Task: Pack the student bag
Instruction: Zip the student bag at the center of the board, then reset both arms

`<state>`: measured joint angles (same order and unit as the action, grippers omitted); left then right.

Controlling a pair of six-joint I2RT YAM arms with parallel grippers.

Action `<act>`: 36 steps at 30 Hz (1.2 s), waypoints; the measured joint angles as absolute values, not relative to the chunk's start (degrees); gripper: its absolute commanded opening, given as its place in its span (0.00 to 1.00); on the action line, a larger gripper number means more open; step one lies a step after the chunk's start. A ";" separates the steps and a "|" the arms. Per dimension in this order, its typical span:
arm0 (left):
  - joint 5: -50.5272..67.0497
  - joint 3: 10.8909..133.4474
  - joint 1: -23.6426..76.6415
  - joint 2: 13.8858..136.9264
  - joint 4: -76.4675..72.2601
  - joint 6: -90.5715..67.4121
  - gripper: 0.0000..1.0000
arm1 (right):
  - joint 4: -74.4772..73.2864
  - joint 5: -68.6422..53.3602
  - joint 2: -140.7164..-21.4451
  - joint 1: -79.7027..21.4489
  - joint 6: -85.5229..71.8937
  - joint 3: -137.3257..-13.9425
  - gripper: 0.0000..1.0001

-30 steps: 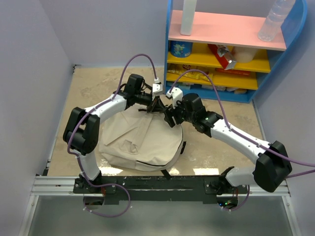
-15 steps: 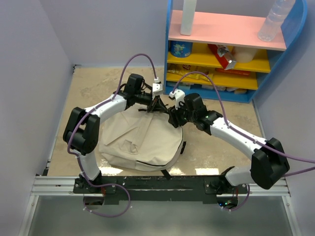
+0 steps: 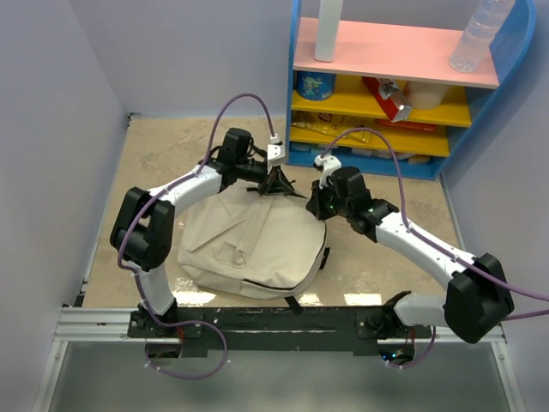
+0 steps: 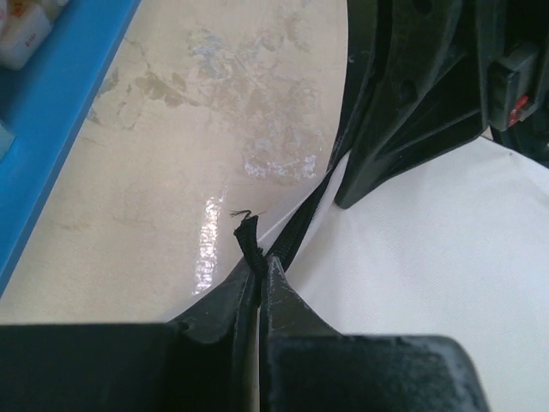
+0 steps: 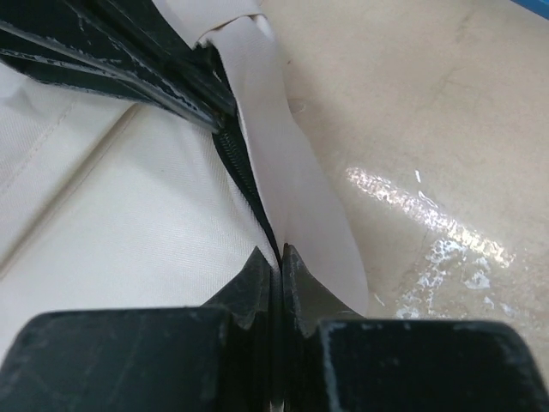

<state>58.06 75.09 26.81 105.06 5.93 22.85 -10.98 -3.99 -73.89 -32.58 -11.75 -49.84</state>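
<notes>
The student bag (image 3: pixel 253 245), a rounded beige canvas backpack, lies on the table between both arms. At the bag's far top, my left gripper (image 3: pixel 276 182) is shut on a black strap (image 4: pixel 247 233), whose frayed end sticks out past the fingertips (image 4: pixel 273 273). My right gripper (image 3: pixel 319 206) is at the bag's upper right edge. It is shut there on the dark zipper line (image 5: pixel 244 180) and the cream fabric (image 5: pixel 111 223) beside it, pinched between the tips of the right gripper (image 5: pixel 277 255). The bag's inside is hidden.
A blue shelf unit (image 3: pixel 386 86) with a pink top and yellow shelves stands at the back right. It holds boxes, a clear bottle (image 3: pixel 480 34) and a white container (image 3: pixel 328 30). Grey walls close in the left and back sides. The beige tabletop (image 3: pixel 171 146) lies round the bag.
My right gripper has gone from open to shut on the bag's zipper edge and shifted right. The bag's right side has spread rightward. The left gripper kept its hold.
</notes>
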 measured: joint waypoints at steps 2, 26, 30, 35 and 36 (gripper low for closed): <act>58.02 75.09 26.55 105.10 4.54 22.00 0.02 | -10.39 -3.53 -72.88 -31.90 -13.10 -49.08 0.00; 46.57 70.26 15.18 103.48 3.92 22.81 1.00 | -9.76 -1.67 -74.24 -25.61 -21.45 -46.63 0.30; 46.44 73.17 15.05 103.37 3.86 19.16 1.00 | -10.02 -0.23 -74.24 -24.53 -21.41 -46.98 0.67; 47.46 74.48 15.46 98.61 4.80 15.29 1.00 | -12.32 2.39 -73.84 -24.25 -21.45 -49.98 0.99; 47.55 74.59 15.25 97.10 5.23 14.61 1.00 | -12.91 3.16 -73.54 -24.27 -21.41 -50.85 0.99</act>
<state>47.55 74.59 15.25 97.10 5.23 14.61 -12.91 3.16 -73.54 -24.27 -21.41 -50.85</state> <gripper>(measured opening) 0.997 0.957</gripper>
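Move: Both sets of fingers are already shut: the left hand's on the black zipper pull, the right hand's on the bag's zipped edge, roughly 6 cm right and 6 cm back of the left hand, so the pull lies about 6 cm ahead and 6 cm left of the right hand. From the left hand, a black tab lies some 11 cm left and level, and the shelf corner about 8 cm straight ahead. The bag's middle is some 15 cm back and 11 cm left of the left hand, several centimetres lower. Still pinching the zipper pull, the left hand draws it away from the right hand, at first forward and then left and forward over the bag, about 10 cm in all, sinking some 3 cm and turning about 20 degrees counter-clockwise, before its fingers open wide and it lifts away. The right hand keeps its pinch on the zipped edge and hauls it the other way, about 5 cm to the right with a slight drift forward and down, turning some 20 degrees clockwise, then opens wide too and starts to rise off the edge. ##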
